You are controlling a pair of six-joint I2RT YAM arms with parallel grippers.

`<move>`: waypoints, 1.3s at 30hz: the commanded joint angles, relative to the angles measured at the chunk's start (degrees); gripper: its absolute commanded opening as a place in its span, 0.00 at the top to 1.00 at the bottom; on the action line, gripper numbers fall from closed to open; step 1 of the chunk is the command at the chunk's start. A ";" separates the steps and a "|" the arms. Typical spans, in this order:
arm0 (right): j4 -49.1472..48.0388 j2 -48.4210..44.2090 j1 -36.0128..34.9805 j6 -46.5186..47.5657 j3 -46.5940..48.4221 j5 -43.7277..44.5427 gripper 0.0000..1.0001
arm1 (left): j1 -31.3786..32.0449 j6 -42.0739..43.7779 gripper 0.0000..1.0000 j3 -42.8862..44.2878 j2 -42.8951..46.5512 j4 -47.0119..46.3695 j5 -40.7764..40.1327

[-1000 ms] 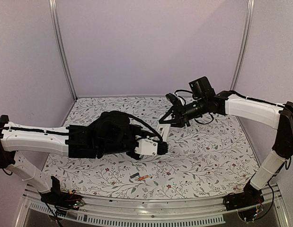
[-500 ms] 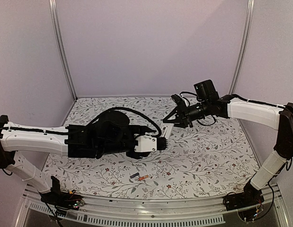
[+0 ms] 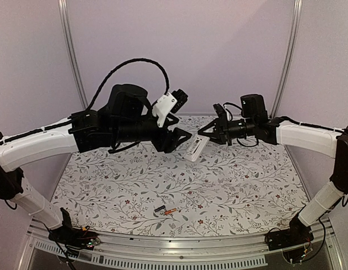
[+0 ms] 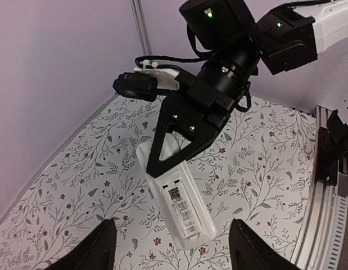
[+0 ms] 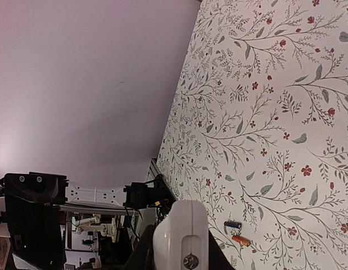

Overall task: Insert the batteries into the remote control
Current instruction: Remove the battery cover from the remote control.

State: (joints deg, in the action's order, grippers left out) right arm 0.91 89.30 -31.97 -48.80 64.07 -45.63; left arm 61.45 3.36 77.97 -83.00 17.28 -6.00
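Note:
My right gripper (image 3: pixel 210 136) is shut on one end of the white remote control (image 3: pixel 196 149) and holds it tilted in the air above the middle of the table. The left wrist view shows the remote control (image 4: pixel 184 211) back side up, with a printed label, pinched by the right gripper's black fingers (image 4: pixel 182 132). My left gripper (image 3: pixel 182 136) hangs raised just left of it, open, with nothing between its fingertips (image 4: pixel 100 247). The batteries lie side by side near the front edge: a dark one (image 3: pixel 159 209) (image 5: pixel 232 224) and an orange one (image 3: pixel 170 211) (image 5: pixel 240 241).
The table (image 3: pixel 247 185) has a floral cover. Purple walls close it in at the back and sides, with metal posts (image 3: pixel 72 62) in the back corners. A metal rail (image 3: pixel 179 250) runs along the front between the arm bases.
My left arm has risen higher above the table and its jaws have opened wider. The right gripper has lifted the remote a little and drawn it rightward.

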 commanded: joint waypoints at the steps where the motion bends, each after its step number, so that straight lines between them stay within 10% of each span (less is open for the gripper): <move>1: -3.52 -2.61 0.07 -1.20 -0.39 2.22 1.00 | -1.26 -9.23 0.31 3.33 -4.65 8.45 4.59; 39: -5.59 -4.23 0.30 -1.50 -1.80 0.21 1.00 | -3.67 -11.87 0.77 11.40 -16.95 14.45 3.00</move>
State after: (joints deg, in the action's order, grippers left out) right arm -2.98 87.37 -31.79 -50.11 62.89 -43.68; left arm 59.33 -8.38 88.95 -98.72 29.80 -2.02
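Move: About 3 cm ahead of the left hand, 4 cm to its right and 9 cm below lies the battery cover, in the back of the remote. The remote's middle is some 4 cm ahead, 5 cm right and 8 cm below. The right fingertips clasping the upper end are about 7 cm ahead, 8 cm right and 7 cm below. From the right hand, the cover sits roughly 4 cm back, 3 cm left and 3 cm lower. Dropping some 8 cm, mostly early on, the left hand comes down to the cover's lower end, also easing about 3 cm right and a little forward while its fingers tip steeper by some 20 degrees. Its wide-open fingers then narrow to less than half their gap, straddling that end; the right hand keeps its grip on the remote and lifts it slightly. ##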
